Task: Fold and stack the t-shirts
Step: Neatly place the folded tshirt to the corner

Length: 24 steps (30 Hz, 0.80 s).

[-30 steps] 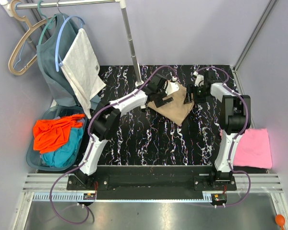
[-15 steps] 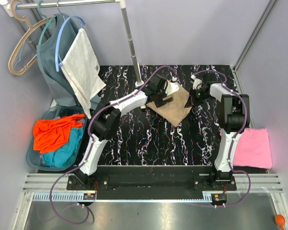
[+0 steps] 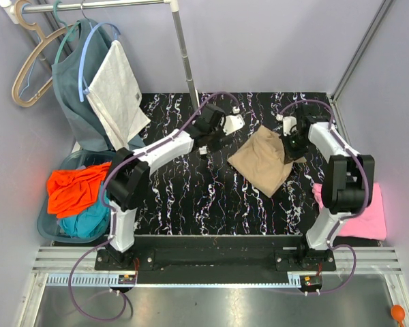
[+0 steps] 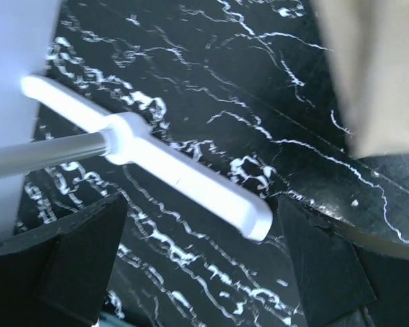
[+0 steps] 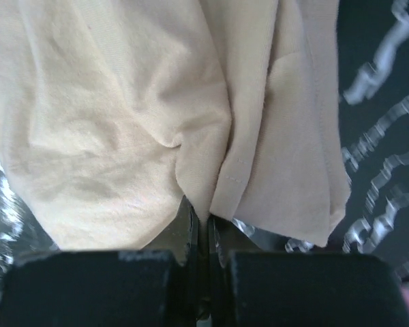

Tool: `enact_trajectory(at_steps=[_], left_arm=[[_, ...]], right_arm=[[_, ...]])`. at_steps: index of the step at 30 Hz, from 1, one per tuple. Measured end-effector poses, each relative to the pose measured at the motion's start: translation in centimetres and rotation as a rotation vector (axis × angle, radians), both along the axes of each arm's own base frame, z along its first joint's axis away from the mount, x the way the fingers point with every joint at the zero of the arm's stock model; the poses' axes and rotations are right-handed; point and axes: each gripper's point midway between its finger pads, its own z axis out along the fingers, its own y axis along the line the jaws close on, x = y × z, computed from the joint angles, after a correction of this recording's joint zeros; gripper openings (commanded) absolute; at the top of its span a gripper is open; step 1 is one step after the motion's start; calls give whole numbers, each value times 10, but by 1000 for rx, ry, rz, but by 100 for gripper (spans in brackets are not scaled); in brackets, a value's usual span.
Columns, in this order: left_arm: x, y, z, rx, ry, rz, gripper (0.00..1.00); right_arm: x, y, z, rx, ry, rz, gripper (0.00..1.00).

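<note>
The folded tan t-shirt lies on the black marbled table, right of centre. My right gripper is shut on its right edge; in the right wrist view the cloth bunches into the closed jaws of that gripper. My left gripper stands open to the left of the shirt, with nothing between its fingers; only a corner of the tan cloth shows there. A pink t-shirt lies on the table's front right corner. An orange t-shirt and a teal t-shirt fill a basket at the left.
A clothes rack pole rises from its white foot on the table's back, close to the left gripper. A grey-blue garment and a white cloth hang from hangers at the back left. The basket stands on the table, at its left end.
The right gripper has shut on the tan t-shirt's edge and drawn it right and towards the front. The left gripper has risen and moved back to the left.
</note>
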Motion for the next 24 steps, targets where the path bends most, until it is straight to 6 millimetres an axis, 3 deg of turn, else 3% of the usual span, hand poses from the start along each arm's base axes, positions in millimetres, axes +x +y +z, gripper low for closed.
enact_trajectory(at_steps=[3,6,9,14,24], left_arm=[[-2,4,19,-16,-29,7,99],[-5,7,25,-19,-39,11,99],[-10,13,21,-6,-30,13,99],[-19,21,9,24,-9,9,99],[-33,36,3,59,1,3,99]], right_arm=[[-17,-20,15,-113,-11,13,0],[-28,-40,24,-220,-14,17,0],[-38,-60,30,-332,-6,20,0],[-60,-76,41,-423,18,35,0],[-88,-103,102,-587,-72,50,0]])
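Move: Some 20 cm to the right and 19 cm back from the right hand, about 4 cm lower, lies the pink folded shirt in the near right corner; the hand already pinches the tan folded t-shirt, whose middle lies about 8 cm to its left, level fore and aft and a little lower. The rack foot is about 26 cm left and 5 cm ahead of the right hand. From the empty left hand the pink shirt is roughly 40 cm right and 26 cm back, 10 cm lower. Keeping its pinch on the t-shirt's right-hand part, the right hand carries it right and back towards the pink shirt, about 10 cm each way, while climbing another 10 cm, mostly late on. Its fingertips swing some 35 degrees, from leaning left to leaning right. The left hand, open and empty, bobs up a little and sinks again as it draws back and left, about 5 cm in all. ##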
